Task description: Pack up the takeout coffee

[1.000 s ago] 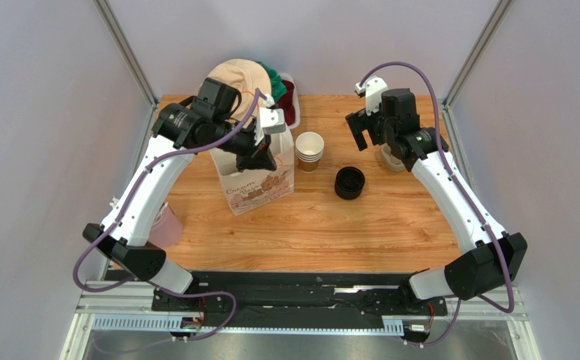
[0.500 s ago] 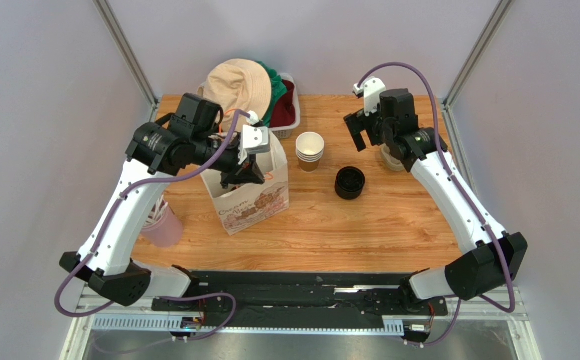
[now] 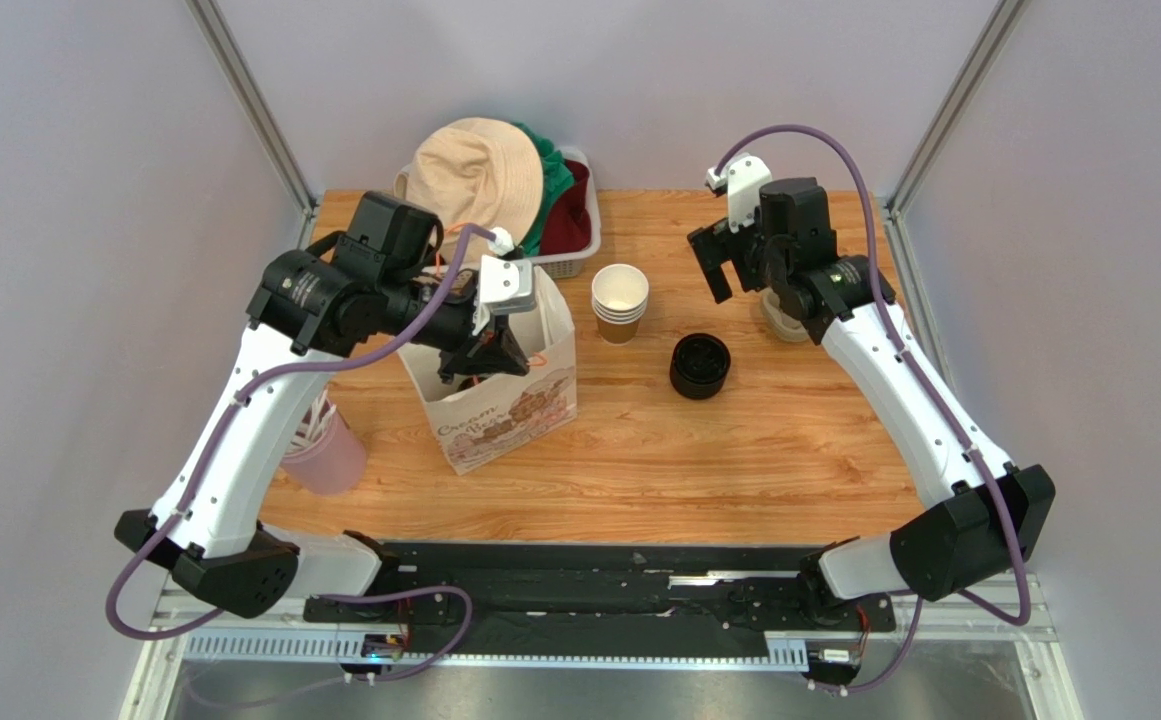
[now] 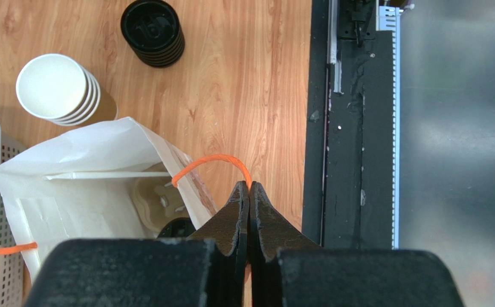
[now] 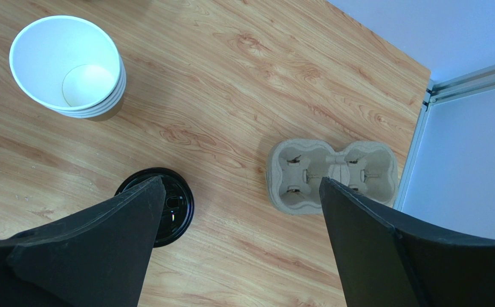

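A white paper bag (image 3: pixel 508 402) with printed sides stands open at mid-left of the table. My left gripper (image 3: pixel 493 342) hangs over its near edge, shut on the bag's orange handle (image 4: pixel 210 160); the handle loop runs into the closed tips (image 4: pixel 250 187). Low inside the bag (image 4: pixel 83 153) sits a pulp carrier (image 4: pixel 157 199) with a black round lid (image 4: pixel 177 228) beside it, which looks like the takeout coffee; its cup sides are hidden. My right gripper (image 3: pixel 721 255) hovers open over bare wood (image 5: pixel 240 182) at back right, holding nothing.
A stack of lidless paper cups (image 3: pixel 619 296) stands right of the bag, a stack of black lids (image 3: pixel 699 365) nearer. A pulp carrier (image 5: pixel 333 173) lies by the right edge. A basket (image 3: pixel 589 225) with a tan hat (image 3: pixel 481 173) sits behind. A pink cup (image 3: pixel 328 453) is front left.
My left arm has drawn left and toward the near side, keeping hold of the handle, and the bag has shifted slightly left with it. The right arm has stayed put.
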`<state>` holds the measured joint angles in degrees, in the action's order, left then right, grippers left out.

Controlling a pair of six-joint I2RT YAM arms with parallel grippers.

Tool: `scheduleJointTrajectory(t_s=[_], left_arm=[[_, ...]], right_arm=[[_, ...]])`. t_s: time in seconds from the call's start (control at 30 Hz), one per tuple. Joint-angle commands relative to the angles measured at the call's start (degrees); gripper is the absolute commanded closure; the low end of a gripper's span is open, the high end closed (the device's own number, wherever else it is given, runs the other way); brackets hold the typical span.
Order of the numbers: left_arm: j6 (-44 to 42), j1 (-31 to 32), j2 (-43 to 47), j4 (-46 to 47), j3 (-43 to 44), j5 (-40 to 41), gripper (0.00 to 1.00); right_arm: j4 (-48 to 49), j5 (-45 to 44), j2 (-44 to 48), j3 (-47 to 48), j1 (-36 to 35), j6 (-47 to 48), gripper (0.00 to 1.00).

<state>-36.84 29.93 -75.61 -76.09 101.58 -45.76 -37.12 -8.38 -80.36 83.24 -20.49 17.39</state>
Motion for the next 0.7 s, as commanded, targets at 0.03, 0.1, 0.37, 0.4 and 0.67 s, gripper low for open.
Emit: scheduleJointTrajectory(t_s=[0.03,0.1,0.37,0.4,0.67], left_arm=[[-1.4,0.2,-1.1,-0.5,3.4,-4.5,0.98],[-1.7,0.2,-2.3,-1.2,4.6,-3.8,0.77],[1.6,0.2,1.2,3.9,6.5,2.4,0.04],[1.7,0.1,1.5,3.8,7.2,3.4,0.04],[6.3,-9.4,7.6,9.3,8.9,11.2,0.03]], right_arm=[[1.8,0.5,1.2,-0.1,-0.3,-0.6,0.01],[1.8,0.9,1.3,0.0,-0.3,-0.8,0.01],[-5.4,16.8,-5.1,10.3,-1.0,-7.7,0.01],[-6.4,18.6,-5.9,12.1,-2.0,-8.2,0.01],[-16.3,23.6,-20.0,35.6,-11.8,-10.3,0.02]])
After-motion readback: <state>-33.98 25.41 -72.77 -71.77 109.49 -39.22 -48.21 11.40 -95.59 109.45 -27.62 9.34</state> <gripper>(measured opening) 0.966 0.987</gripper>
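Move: Just past the left fingertips, which still pinch the near orange handle, the paper bag's middle lies about 7 cm ahead, 5 cm left and 22 cm below. From the left hand the stacked cups are some 21 cm ahead and 12 cm right. The right hand has the bag about 32 cm left and 10 cm back. Also from the right hand, the cups are 14 cm left and 2 cm ahead, the black lids 4 cm left and 5 cm back. Letting go of the orange handle, the left hand spreads its fingers wide almost on the spot, then lifts about 6 cm, drifting a little forward and finally left, as its wrist turns counter-clockwise. The right hand, empty and open, waits, then sweeps some 13 cm left and about 5 cm up towards the bag, coming above the stacked cups while rolling its left side up and turning counter-clockwise some 20 degrees. ##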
